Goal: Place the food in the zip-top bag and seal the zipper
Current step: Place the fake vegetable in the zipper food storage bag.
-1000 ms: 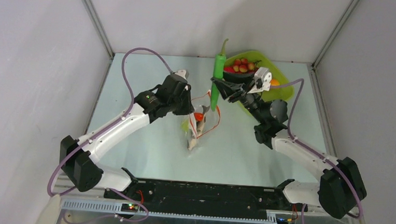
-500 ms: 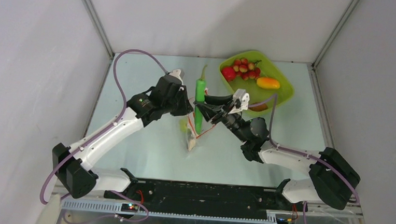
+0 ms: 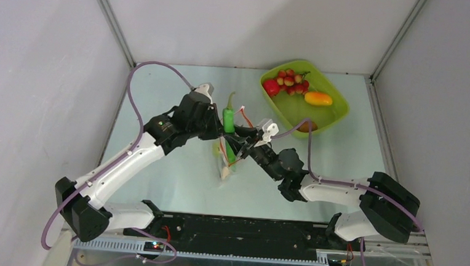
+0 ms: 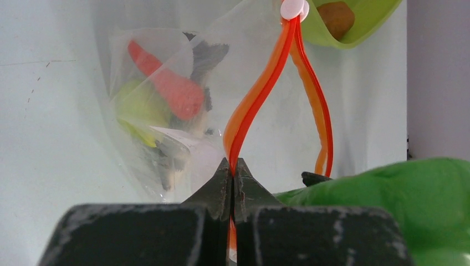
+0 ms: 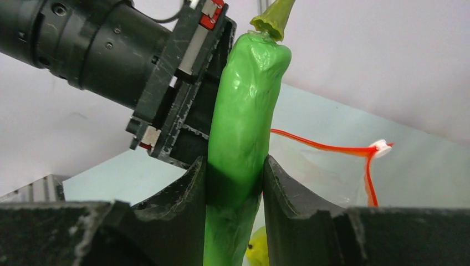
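Observation:
My right gripper (image 5: 234, 164) is shut on the long green chili pepper (image 5: 244, 122), held upright with its stem up. In the top view the pepper (image 3: 228, 120) stands over the mouth of the clear zip-top bag (image 3: 225, 167). My left gripper (image 4: 233, 166) is shut on the orange-red zipper (image 4: 258, 97) and holds the mouth up. The two strips bow apart below the white slider tab (image 4: 292, 8). Inside the bag (image 4: 166, 138) lie a carrot (image 4: 173, 86), a yellow-green pear (image 4: 136, 108) and a dark fish (image 4: 206, 52).
The lime-green tray (image 3: 339, 108) at the back right holds red grapes (image 3: 291, 81), a red apple (image 3: 271, 87), an orange mango (image 3: 318, 98) and a brown kiwi (image 3: 305, 126). Both forearms cross the table's middle, close together at the bag.
My right arm has carried the green chili pepper left and down, from the tray to the bag's mouth. My left arm has shifted slightly left, still gripping the zipper.

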You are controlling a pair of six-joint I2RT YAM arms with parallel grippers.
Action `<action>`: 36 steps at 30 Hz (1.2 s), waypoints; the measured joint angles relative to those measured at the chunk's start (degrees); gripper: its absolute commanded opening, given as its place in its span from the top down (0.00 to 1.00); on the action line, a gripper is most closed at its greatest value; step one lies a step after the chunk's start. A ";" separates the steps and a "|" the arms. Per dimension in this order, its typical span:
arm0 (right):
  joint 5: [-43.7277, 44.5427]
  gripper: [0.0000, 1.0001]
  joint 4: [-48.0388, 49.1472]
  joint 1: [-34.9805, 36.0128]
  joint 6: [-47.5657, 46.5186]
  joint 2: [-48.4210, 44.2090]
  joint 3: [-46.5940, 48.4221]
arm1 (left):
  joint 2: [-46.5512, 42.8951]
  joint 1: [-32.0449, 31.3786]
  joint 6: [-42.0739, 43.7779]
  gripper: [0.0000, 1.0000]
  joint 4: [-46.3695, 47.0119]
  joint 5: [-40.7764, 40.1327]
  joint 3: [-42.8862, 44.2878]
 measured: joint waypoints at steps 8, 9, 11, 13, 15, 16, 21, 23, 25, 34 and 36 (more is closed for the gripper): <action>5.20 1.00 -8.37 3.26 -1.01 -0.02 0.00 | -1.29 0.07 -0.35 1.00 -0.57 -0.70 -0.96; 5.64 1.00 -9.66 3.50 -1.11 -0.07 0.00 | -1.40 0.04 -0.44 1.00 -0.59 -0.87 -0.96; 6.21 1.00 -13.18 3.63 -1.22 -0.39 -0.02 | -1.68 0.07 -0.48 1.00 -0.57 -1.20 -0.96; 6.86 1.00 -16.79 3.76 -1.31 -1.09 -0.02 | -1.97 0.07 -0.46 1.00 -0.61 -1.57 -0.96; 7.48 1.00 -19.80 4.00 -1.31 -1.92 -0.02 | -2.03 0.07 -0.48 1.00 -0.63 -1.57 -0.96; 7.63 1.00 -21.09 4.20 -1.31 -2.29 -0.02 | -2.05 0.07 -0.48 1.00 -0.63 -1.57 -0.96; 7.48 1.00 -25.90 5.07 -1.33 -3.82 -0.02 | -2.08 0.07 -0.48 1.00 -1.14 -1.57 -0.96; 7.23 1.00 -27.15 5.11 -1.33 -4.00 -0.02 | -2.10 0.07 -0.46 1.00 -1.29 -1.57 -0.96; 7.21 1.00 -28.37 5.14 -1.22 -4.02 0.02 | -2.10 0.07 -0.48 1.00 -1.42 -1.55 -0.96; 12.52 1.00 -42.93 4.87 7.50 -0.52 8.28 | -5.31 -0.28 -0.42 1.00 1.40 1.01 -3.61; 13.42 1.00 -46.80 4.33 10.64 0.90 10.78 | -5.88 -1.01 -0.35 1.00 1.86 1.27 -3.98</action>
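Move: The green pepper, still pinched in the right hand and stem upward, is bound for the bag's mouth, whose middle is about 9 cm below that hand and about 1 cm ahead. The white slider sits roughly 10 cm ahead, 2 cm right and 8 cm below the right hand; the pear in the bag is about 20 cm below, 2 cm ahead and 4 cm left. From the left hand, the mouth is some 5 cm right, 1 cm ahead and 4 cm lower. The green pepper goes down tip first through the orange-rimmed mouth and into the bag, the right hand sinking about 11 cm almost straight while its fingers tip from pointing upward to pointing somewhat down, some 35 degrees, still gripping. The left hand keeps its pinch on the rim and, near the end, draws it back a couple of centimetres and slightly up. ##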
